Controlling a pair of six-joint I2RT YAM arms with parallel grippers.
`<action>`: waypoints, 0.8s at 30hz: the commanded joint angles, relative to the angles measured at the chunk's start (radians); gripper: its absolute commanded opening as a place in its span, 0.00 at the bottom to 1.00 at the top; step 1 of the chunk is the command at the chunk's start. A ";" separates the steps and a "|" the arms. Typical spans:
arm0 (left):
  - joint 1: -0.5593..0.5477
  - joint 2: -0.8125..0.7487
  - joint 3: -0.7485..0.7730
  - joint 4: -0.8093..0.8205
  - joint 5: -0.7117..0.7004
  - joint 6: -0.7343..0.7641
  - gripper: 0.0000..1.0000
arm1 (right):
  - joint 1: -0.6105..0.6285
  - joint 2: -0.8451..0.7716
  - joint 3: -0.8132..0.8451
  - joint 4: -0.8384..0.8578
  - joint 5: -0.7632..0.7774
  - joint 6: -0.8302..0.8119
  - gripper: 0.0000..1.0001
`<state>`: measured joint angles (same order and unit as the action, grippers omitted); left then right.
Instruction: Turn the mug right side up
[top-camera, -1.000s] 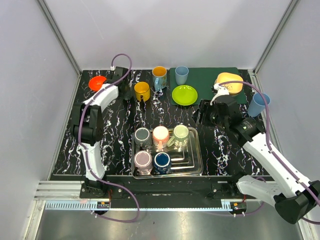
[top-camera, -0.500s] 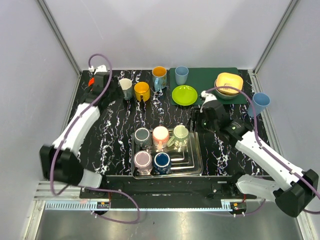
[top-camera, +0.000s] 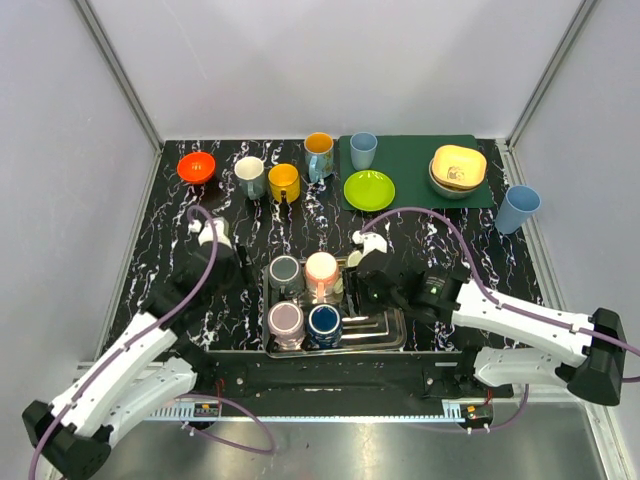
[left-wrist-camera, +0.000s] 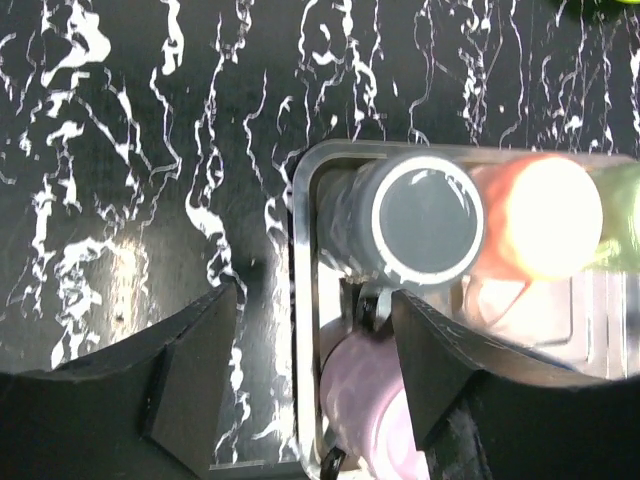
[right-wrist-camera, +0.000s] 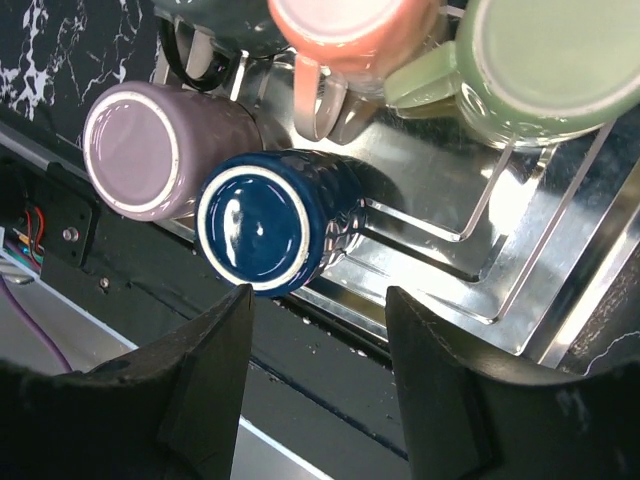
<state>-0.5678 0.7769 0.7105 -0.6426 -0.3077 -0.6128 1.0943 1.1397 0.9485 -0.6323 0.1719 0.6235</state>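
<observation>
Five mugs stand upside down in the metal tray (top-camera: 392, 300): grey (top-camera: 285, 270), salmon (top-camera: 321, 267), green (top-camera: 357, 260), lilac (top-camera: 286, 319) and dark blue (top-camera: 324, 322). My left gripper (top-camera: 243, 268) hovers open at the tray's left rim (left-wrist-camera: 300, 300). Its jaws straddle that rim, with the lilac mug (left-wrist-camera: 375, 400) partly between them and the grey mug (left-wrist-camera: 425, 218) just ahead. My right gripper (top-camera: 365, 288) is open above the tray's middle and hides part of the green mug. In its view the dark blue mug (right-wrist-camera: 258, 232) lies just ahead of the left finger (right-wrist-camera: 200, 380).
Along the back stand upright a white mug (top-camera: 250, 176), a yellow mug (top-camera: 284, 182), an orange mug (top-camera: 319, 152) and a blue cup (top-camera: 363, 150). A red bowl (top-camera: 196, 166), a green plate (top-camera: 369, 190), stacked bowls (top-camera: 458, 166) and another blue cup (top-camera: 518, 208) are also there.
My left gripper opened and let go of the white mug, which now stands upright at the back left, then rose and swung over to the tray's left. My right arm came from the back right to over the tray.
</observation>
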 joint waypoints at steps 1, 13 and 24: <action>-0.052 -0.151 -0.006 -0.133 0.061 -0.033 0.66 | 0.016 -0.055 -0.019 0.017 0.083 0.108 0.61; -0.380 0.025 0.054 -0.284 0.180 -0.169 0.65 | 0.016 -0.038 0.047 -0.029 0.146 0.005 0.63; -0.449 0.087 -0.055 -0.244 0.191 -0.254 0.64 | 0.016 -0.077 0.004 0.016 0.147 -0.048 0.64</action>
<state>-1.0031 0.8288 0.6586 -0.9272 -0.1379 -0.8410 1.1034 1.0863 0.9535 -0.6506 0.2806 0.6125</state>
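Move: The upside-down mauve mug in the near left corner of the tray is about 10 cm back from the left gripper, 8 cm to its right and 10 cm below. The navy mug stands some 9 cm to the right of the mauve one, level with it; the dark grey mug stands about 12 cm beyond the mauve one. From the right gripper, the mauve mug lies about 16 cm left, roughly level fore and aft, 10 cm lower. Bring the left gripper back about 13 cm towards the mauve mug, swinging some 5 cm to the right, first at height and then sinking about 7 cm to its near left side. Turn the hand about 20 degrees clockwise and tip the fingers steeper down as it comes, keeping them open. Let the open right gripper ease slightly up, forward and right. ##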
